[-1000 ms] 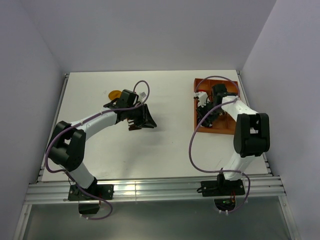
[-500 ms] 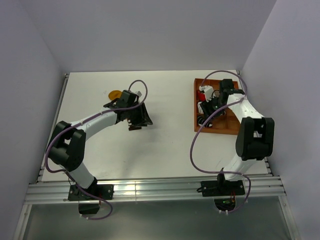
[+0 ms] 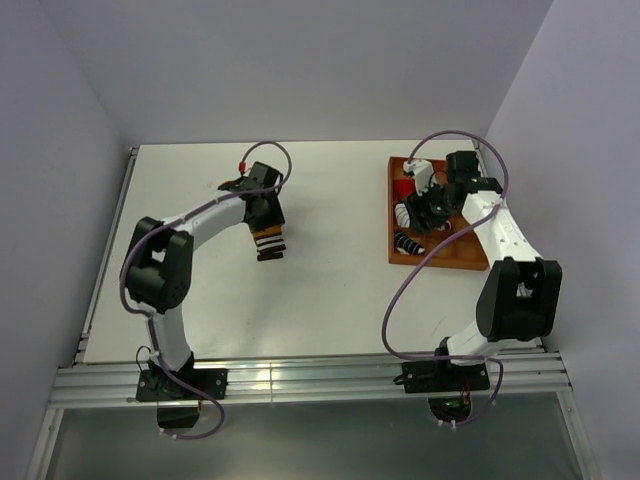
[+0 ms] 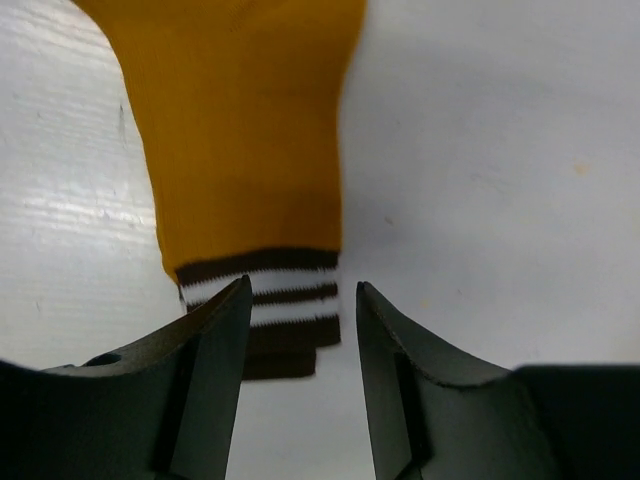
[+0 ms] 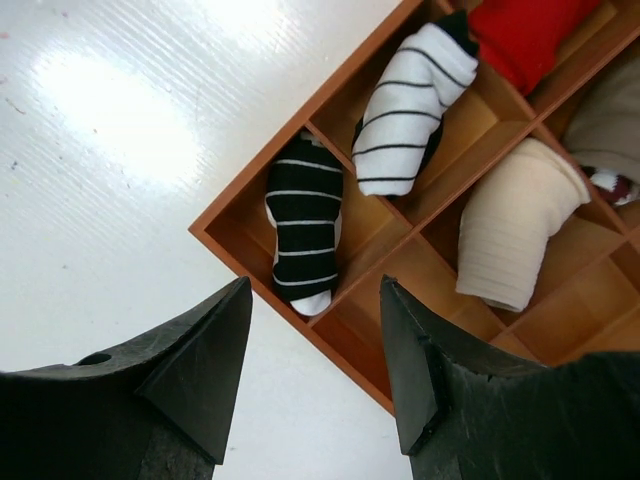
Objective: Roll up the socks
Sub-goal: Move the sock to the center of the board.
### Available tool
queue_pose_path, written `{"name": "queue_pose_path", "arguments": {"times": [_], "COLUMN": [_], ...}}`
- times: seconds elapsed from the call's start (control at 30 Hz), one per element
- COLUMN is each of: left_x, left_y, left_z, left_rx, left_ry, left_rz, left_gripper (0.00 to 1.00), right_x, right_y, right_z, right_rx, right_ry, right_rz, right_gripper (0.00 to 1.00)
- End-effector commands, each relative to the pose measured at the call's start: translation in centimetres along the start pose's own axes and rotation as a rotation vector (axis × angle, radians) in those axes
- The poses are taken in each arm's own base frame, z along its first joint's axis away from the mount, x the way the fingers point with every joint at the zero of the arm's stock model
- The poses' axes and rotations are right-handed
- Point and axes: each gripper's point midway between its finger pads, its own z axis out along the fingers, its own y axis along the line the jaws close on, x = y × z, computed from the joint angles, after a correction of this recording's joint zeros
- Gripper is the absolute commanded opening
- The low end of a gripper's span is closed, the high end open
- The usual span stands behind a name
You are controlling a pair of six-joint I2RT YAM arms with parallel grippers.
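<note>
The mustard-orange sock (image 4: 250, 130) lies flat on the white table, its brown-and-white striped cuff (image 4: 265, 300) nearest the camera. My left gripper (image 4: 298, 285) hovers open just above that cuff, touching nothing. From above, the left gripper (image 3: 262, 215) covers most of the sock and only the cuff (image 3: 268, 244) shows. The black-and-white striped sock (image 5: 305, 215) with a white toe lies in a corner compartment of the wooden tray (image 5: 351, 361). My right gripper (image 5: 315, 283) hangs open and empty above the tray's corner. From above, the right gripper (image 3: 435, 205) is over the tray (image 3: 440, 263).
Other compartments hold a white sock with black stripes (image 5: 405, 115), a red bundle (image 5: 525, 35), a beige roll (image 5: 515, 225) and a grey bundle (image 5: 615, 130). Walls close in the table at the back and both sides.
The left gripper has opened, swung round and shifted toward the far side, uncovering the striped cuff. The right gripper has risen over the tray.
</note>
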Motion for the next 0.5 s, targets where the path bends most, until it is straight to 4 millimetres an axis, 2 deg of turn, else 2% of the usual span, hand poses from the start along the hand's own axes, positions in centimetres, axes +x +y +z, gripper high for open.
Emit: {"name": "queue_pose_path", "arguments": {"times": [0.0, 0.07, 0.2, 0.23, 0.3, 0.33, 0.4, 0.47], "left_x": [-1.2, -1.4, 0.2, 1.3, 2.5, 4.2, 5.8, 8.3], "left_y": [2.0, 2.0, 2.6, 3.3, 3.5, 4.0, 4.1, 3.4], "left_z": [2.2, 2.8, 4.1, 4.6, 5.0, 5.2, 5.3, 5.3], "left_rx": [-0.136, -0.154, -0.168, -0.184, -0.170, -0.160, -0.134, -0.096], "left_ry": [-0.015, -0.012, 0.049, 0.078, 0.103, 0.153, 0.189, 0.239], "left_rz": [0.038, 0.052, 0.069, 0.073, 0.067, 0.067, 0.080, 0.135], "left_gripper": [0.51, 0.51, 0.49, 0.48, 0.48, 0.48, 0.48, 0.48], "right_x": [-2.1, -2.0, -1.8, -1.7, -1.5, -1.5, -1.4, -1.3], "right_y": [-0.1, 0.1, 0.1, 0.1, 0.2, 0.2, 0.3, 0.2], "right_z": [-1.8, -1.9, -2.4, -2.5, -2.7, -2.7, -3.0, -3.3], "right_rx": [0.014, 0.009, 0.026, 0.027, 0.024, 0.023, 0.022, 0.028], "right_ry": [-0.072, -0.076, -0.084, -0.084, -0.084, -0.083, -0.086, -0.089], "right_rz": [-0.016, -0.019, -0.034, -0.035, -0.037, -0.038, -0.044, -0.045], "right_gripper": [0.62, 0.62, 0.62, 0.62, 0.62, 0.62, 0.62, 0.62]}}
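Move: The orange sock lies flat on the table under my left hand. Its middle is about 5 cm ahead, 4 cm to the left and some 6 cm below; its striped cuff points back towards me, about 2 cm behind my left hand and level with it sideways. From my right hand, up over the sock box, the same sock lies roughly 41 cm to the left, 2 cm ahead and about 11 cm lower. I drop my left hand about 5 cm onto the sock's leg just above the stripes. On the way it edges a little forward and left, then eases back about 1 cm while low. My fingers stay half open, and both tips come to bear on the cloth, inside the sock's edges. Meanwhile my right hand keeps rising over the box, some 2 cm. ##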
